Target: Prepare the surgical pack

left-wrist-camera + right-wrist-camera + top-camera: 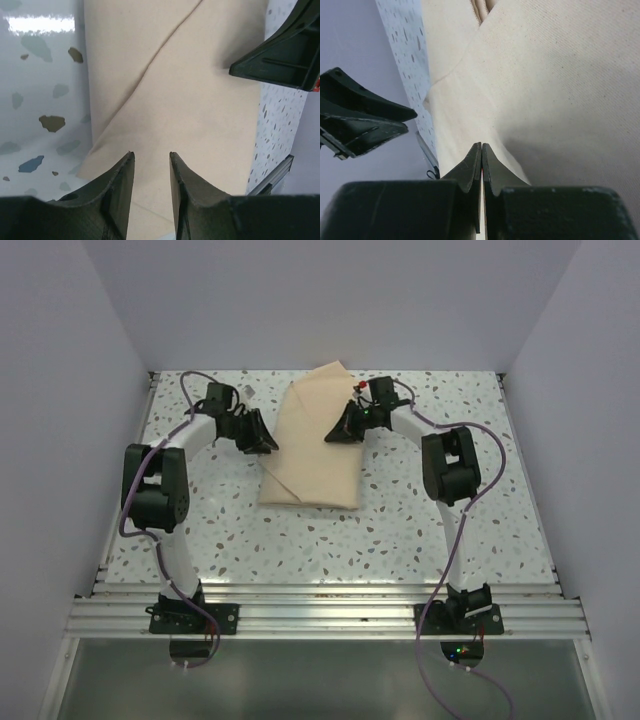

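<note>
The surgical pack [312, 445] is a plain beige cloth bundle, folded with overlapping flaps, lying at the back middle of the speckled table. No tray, instruments or gauze show. My left gripper [270, 443] hovers at the pack's left edge. In the left wrist view its jaws [151, 154] stand apart, with only cloth [200, 100] showing below the gap. My right gripper [332, 433] is over the pack's right side. In the right wrist view it is shut [481, 145] just above the cloth [560, 75], with nothing seen pinched. The grippers face each other across the bundle.
The speckled tabletop [400, 530] is boxed in by pale walls on the left, right and back. An aluminium rail [320, 615] with the arm bases runs along the near edge.
</note>
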Robot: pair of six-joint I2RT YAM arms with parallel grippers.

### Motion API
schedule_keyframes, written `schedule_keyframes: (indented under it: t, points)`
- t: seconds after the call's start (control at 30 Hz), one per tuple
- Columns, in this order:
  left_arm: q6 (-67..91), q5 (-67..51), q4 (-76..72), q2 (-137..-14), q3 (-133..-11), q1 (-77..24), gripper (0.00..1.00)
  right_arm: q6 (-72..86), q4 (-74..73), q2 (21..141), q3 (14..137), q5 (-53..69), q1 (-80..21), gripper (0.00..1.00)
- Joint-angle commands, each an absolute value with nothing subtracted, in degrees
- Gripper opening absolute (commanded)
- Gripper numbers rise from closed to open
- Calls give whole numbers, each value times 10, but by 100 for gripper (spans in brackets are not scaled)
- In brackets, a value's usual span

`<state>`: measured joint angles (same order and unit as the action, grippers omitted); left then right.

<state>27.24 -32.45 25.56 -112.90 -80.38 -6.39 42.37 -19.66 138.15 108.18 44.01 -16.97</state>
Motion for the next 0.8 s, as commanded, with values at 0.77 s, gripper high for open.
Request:
schedule_keyframes:
  t: [0.77]
  points:
    - [264, -140, 307, -1363, -1059, -120, 0, 292, -407, 1424, 1230, 252, -174, 1]
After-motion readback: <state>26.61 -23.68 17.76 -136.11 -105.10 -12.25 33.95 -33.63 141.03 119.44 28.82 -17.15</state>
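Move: The left hand's goal, the cloth strip beside the upper flap's slanting edge, lies about 11 cm ahead, 5 cm right and 6 cm below. The flap's left corner is level fore-and-aft, 3 cm left; a small pleat is some 19 cm ahead, 10 cm right, both about 6 cm below. For the right hand, its cloth patch is about 3 cm ahead, 3 cm right and 3 cm below; the pleat is roughly 15 cm ahead, 7 cm left. Forward in a low arc, the left hand rises about 4 cm, then drops steeply, travelling some 11 cm forward and 5 cm right in all; its part-open fingers shut and their tips come down onto the cloth beside the flap's edge. The right hand, fingers still shut, makes a small hop forward and right over the folded cloth, about 4 cm, tilting some 15 degrees as it lowers onto the cloth. ##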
